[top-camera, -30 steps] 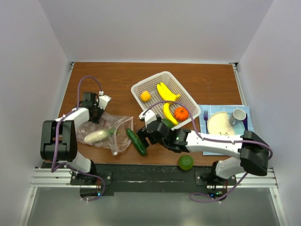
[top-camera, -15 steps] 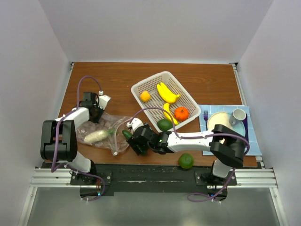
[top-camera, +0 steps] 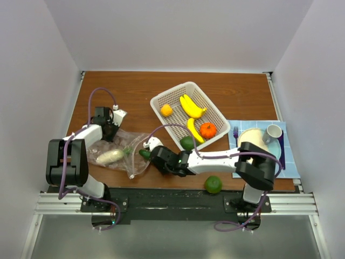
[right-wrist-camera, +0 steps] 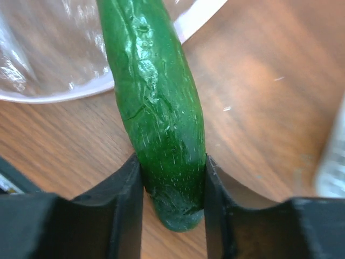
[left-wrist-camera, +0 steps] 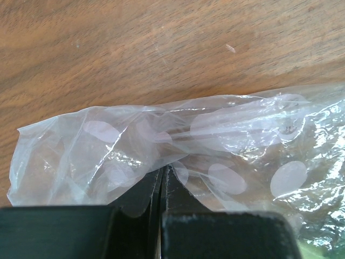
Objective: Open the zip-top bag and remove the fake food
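Note:
The clear zip-top bag [top-camera: 119,150] lies crumpled on the table's left side, with a whitish piece of fake food [top-camera: 109,157] inside. My left gripper [top-camera: 108,131] is shut on the bag's far edge; in the left wrist view its jaws [left-wrist-camera: 161,181] meet with the bag's film [left-wrist-camera: 215,145] pinched between them. My right gripper [top-camera: 154,159] is at the bag's mouth. It is shut on the near end of a dark green cucumber [right-wrist-camera: 156,108] that rests on the wood, its far end over the bag's rim. Only the cucumber's tip [top-camera: 144,153] shows from above.
A white basket [top-camera: 161,100] at centre holds two bananas [top-camera: 192,106], a small orange piece [top-camera: 166,110] and an orange fruit [top-camera: 208,130]. A green round fruit [top-camera: 187,143] sits at its near corner. A lime [top-camera: 213,185] lies near the front edge. A plate [top-camera: 252,141], a cup [top-camera: 273,133] and a fork [top-camera: 235,135] are at right.
My right gripper came down at the bag's mouth and closed on the cucumber. The green round fruit now shows by the basket. The left arm has not moved.

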Robot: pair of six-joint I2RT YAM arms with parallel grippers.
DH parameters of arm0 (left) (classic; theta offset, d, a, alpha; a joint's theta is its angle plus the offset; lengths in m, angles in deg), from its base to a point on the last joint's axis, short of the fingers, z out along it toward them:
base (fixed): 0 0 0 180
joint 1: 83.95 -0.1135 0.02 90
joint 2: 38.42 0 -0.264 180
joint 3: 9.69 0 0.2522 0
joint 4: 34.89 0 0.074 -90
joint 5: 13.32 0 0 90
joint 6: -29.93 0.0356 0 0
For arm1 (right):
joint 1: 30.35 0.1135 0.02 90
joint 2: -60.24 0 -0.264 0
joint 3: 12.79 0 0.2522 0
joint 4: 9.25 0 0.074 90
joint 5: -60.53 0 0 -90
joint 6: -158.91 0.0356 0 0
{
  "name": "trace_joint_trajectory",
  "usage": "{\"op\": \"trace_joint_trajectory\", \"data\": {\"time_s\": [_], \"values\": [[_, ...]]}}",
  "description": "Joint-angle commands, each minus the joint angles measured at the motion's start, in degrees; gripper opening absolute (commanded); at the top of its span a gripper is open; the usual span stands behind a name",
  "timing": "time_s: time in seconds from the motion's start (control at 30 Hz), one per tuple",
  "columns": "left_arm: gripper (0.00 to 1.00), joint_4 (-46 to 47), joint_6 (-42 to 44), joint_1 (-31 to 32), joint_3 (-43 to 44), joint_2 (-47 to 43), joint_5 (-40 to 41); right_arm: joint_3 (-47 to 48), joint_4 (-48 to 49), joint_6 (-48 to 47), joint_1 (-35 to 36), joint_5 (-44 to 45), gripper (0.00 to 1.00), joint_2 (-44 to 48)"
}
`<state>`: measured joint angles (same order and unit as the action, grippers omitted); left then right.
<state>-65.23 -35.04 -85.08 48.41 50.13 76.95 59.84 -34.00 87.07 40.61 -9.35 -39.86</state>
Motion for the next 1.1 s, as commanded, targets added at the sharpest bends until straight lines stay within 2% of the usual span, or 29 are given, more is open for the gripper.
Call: {"op": "trace_joint_trajectory", "data": {"time_s": [0.0,0.03,0.17,0.37,0.4,0.43,0.47,0.5,0.53,0.63,0.77,0.93,1.07], "values": [[0.00,-5.83,-0.78,-0.72,-2.94,3.03,-0.36,6.87,-5.53,-4.26,0.23,7.90,0.00,9.99],[0.00,-5.75,-0.69,-0.81,-2.77,3.03,-0.36,7.13,-6.06,-4.87,0.15,12.01,0.00,11.57],[0.00,-5.75,-0.60,-0.81,-2.68,2.50,-0.45,6.96,-7.64,-7.69,-2.92,18.63,0.01,18.95],[0.00,-5.48,-0.60,-0.89,-3.29,2.06,-0.45,5.56,-14.15,-5.23,-15.93,20.22,0.00,19.59],[0.00,-5.48,-0.60,-0.81,-3.38,1.97,-0.45,5.47,-15.02,-5.06,-18.29,19.18,0.11,19.41],[0.00,-5.48,-0.60,-0.81,-3.38,1.97,-0.45,5.81,-15.99,-4.62,-19.18,18.56,0.34,19.24],[0.00,-5.66,-0.69,-0.81,-3.21,1.97,-0.45,5.73,-17.65,-4.36,-19.54,19.42,0.73,19.32],[0.00,-5.83,-0.52,-0.81,-3.12,1.97,-0.45,5.47,-18.19,-4.01,-19.54,19.69,0.91,20.28],[0.00,-6.01,-0.43,-0.81,-2.94,1.97,-0.45,5.03,-18.54,-2.78,-19.54,19.87,0.99,21.42],[0.00,-6.36,-0.16,-0.81,-2.24,1.80,-0.45,1.44,-20.39,1.51,-19.63,20.05,0.99,26.69],[0.00,-6.54,0.36,-0.81,-1.80,1.62,-0.45,-2.44,-28.89,8.64,-19.37,18.03,0.99,32.75],[0.00,-6.36,0.54,-0.81,-1.45,1.89,1.40,-12.08,-34.89,17.42,-19.10,9.27,0.99,44.16],[0.00,-6.54,-0.07,-0.72,-0.74,2.41,1.49,-14.05,-39.98,27.09,-12.80,9.23,0.99,45.00]]}}
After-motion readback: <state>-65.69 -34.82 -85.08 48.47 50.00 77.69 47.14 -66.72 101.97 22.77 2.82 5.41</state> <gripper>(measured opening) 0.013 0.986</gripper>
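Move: The right hand has the near end of the cucumber pinched close above the table; the basket it goes to has its middle about 20 cm ahead and 14 cm to the right, roughly level with the hand. The avocado in its near corner is some 10 cm ahead and 13 right, the near banana 15 ahead and 16 right, the pumpkin 16 ahead and 22 right. The left hand still pinches the bag, with the basket about 10 cm ahead and 34 right of it. Keeping its pinch on the cucumber's end, the right hand lifts fast by about 18 cm, swings right and forward over the basket while the wrist turns clockwise and tips the fingers forward, and opens wide there to let the cucumber go. Empty and still open, it then draws back about 11 cm and goes farther right, sinking somewhat as the fingers swing back towards straight down, towards the green fruit near the table's front edge, ending well above the table. ##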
